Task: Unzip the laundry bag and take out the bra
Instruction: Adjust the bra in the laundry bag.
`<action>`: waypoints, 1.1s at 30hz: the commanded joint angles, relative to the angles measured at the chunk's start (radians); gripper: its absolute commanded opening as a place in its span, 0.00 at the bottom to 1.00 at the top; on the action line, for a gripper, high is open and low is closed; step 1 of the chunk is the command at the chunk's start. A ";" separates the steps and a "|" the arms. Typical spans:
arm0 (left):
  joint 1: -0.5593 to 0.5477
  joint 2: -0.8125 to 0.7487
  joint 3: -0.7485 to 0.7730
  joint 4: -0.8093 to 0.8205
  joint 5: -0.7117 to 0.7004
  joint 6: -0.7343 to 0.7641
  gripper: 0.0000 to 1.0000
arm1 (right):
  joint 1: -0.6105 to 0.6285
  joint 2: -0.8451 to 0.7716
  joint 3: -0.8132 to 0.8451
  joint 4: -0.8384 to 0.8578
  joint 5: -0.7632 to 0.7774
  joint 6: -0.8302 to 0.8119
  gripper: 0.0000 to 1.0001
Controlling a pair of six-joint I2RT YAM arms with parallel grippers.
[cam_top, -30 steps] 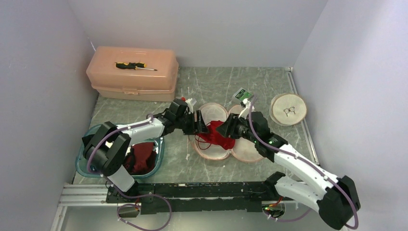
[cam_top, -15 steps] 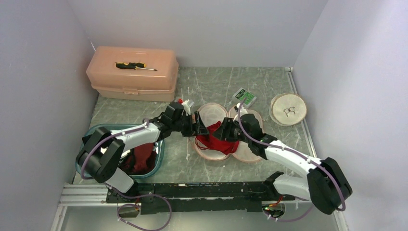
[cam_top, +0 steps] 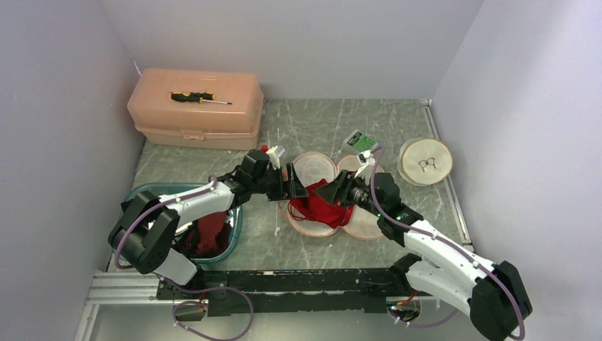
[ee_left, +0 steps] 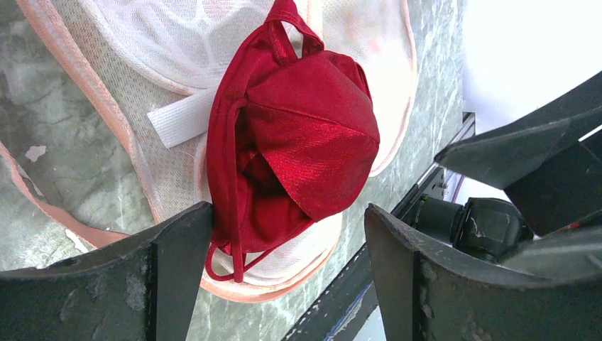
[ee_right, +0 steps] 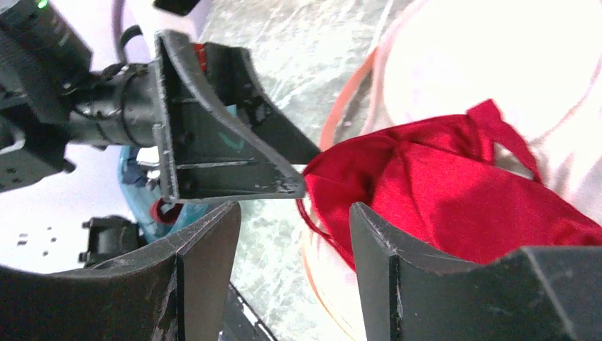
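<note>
The laundry bag (cam_top: 313,168) lies unzipped mid-table, its pink-rimmed white mesh halves (ee_left: 177,42) spread flat. On it rests the bright red bra (cam_top: 323,208), crumpled, with thin straps trailing. My left gripper (cam_top: 294,189) sits at the bra's left edge, open; in the left wrist view the bra (ee_left: 305,142) lies beyond the gripper (ee_left: 287,234), one strap brushing the left finger (ee_left: 170,270). My right gripper (cam_top: 329,192) faces it from the right, open; in the right wrist view the bra (ee_right: 454,199) lies beside the right finger (ee_right: 426,270) of the gripper (ee_right: 294,241).
A peach toolbox (cam_top: 195,106) with a screwdriver (cam_top: 200,97) on its lid stands at the back left. A teal basin (cam_top: 142,199) holding dark red cloth (cam_top: 209,231) sits under the left arm. A green-white packet (cam_top: 360,141) and a round disc (cam_top: 425,161) lie at the right.
Both grippers have widened their jaws. The bra has dropped from between them onto the open bag. Both arms have shifted only slightly.
</note>
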 commanded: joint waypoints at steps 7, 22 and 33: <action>0.013 -0.007 -0.009 0.048 0.029 0.002 0.83 | -0.131 -0.126 -0.087 -0.303 0.161 0.046 0.65; 0.017 0.030 -0.041 0.150 0.100 -0.029 0.82 | -0.175 0.110 -0.050 -0.078 -0.042 0.063 0.47; 0.022 0.051 -0.040 0.170 0.116 -0.034 0.83 | -0.166 0.106 -0.057 0.118 -0.202 -0.003 0.34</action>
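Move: The bra is spread nearly beneath the right hand, its middle some 12 cm lower and about 2 cm back, with its free end reaching out to the right. The opened bag's right half lies about 13 cm to this hand's right and 2 cm back, and the green-labelled box some 13 cm right and 18 cm ahead. From the left hand the bra's middle is about 7 cm right, 5 cm back and 7 cm below. Swing the right gripper about 8 cm to the right and 10 cm down, open, onto the bra's right end, tipping the fingers some 20 degrees downward. Close them there to pinch the cloth, then, still closing, ease back left about 4 cm while rising 3 cm, levelling the wrist partway. ##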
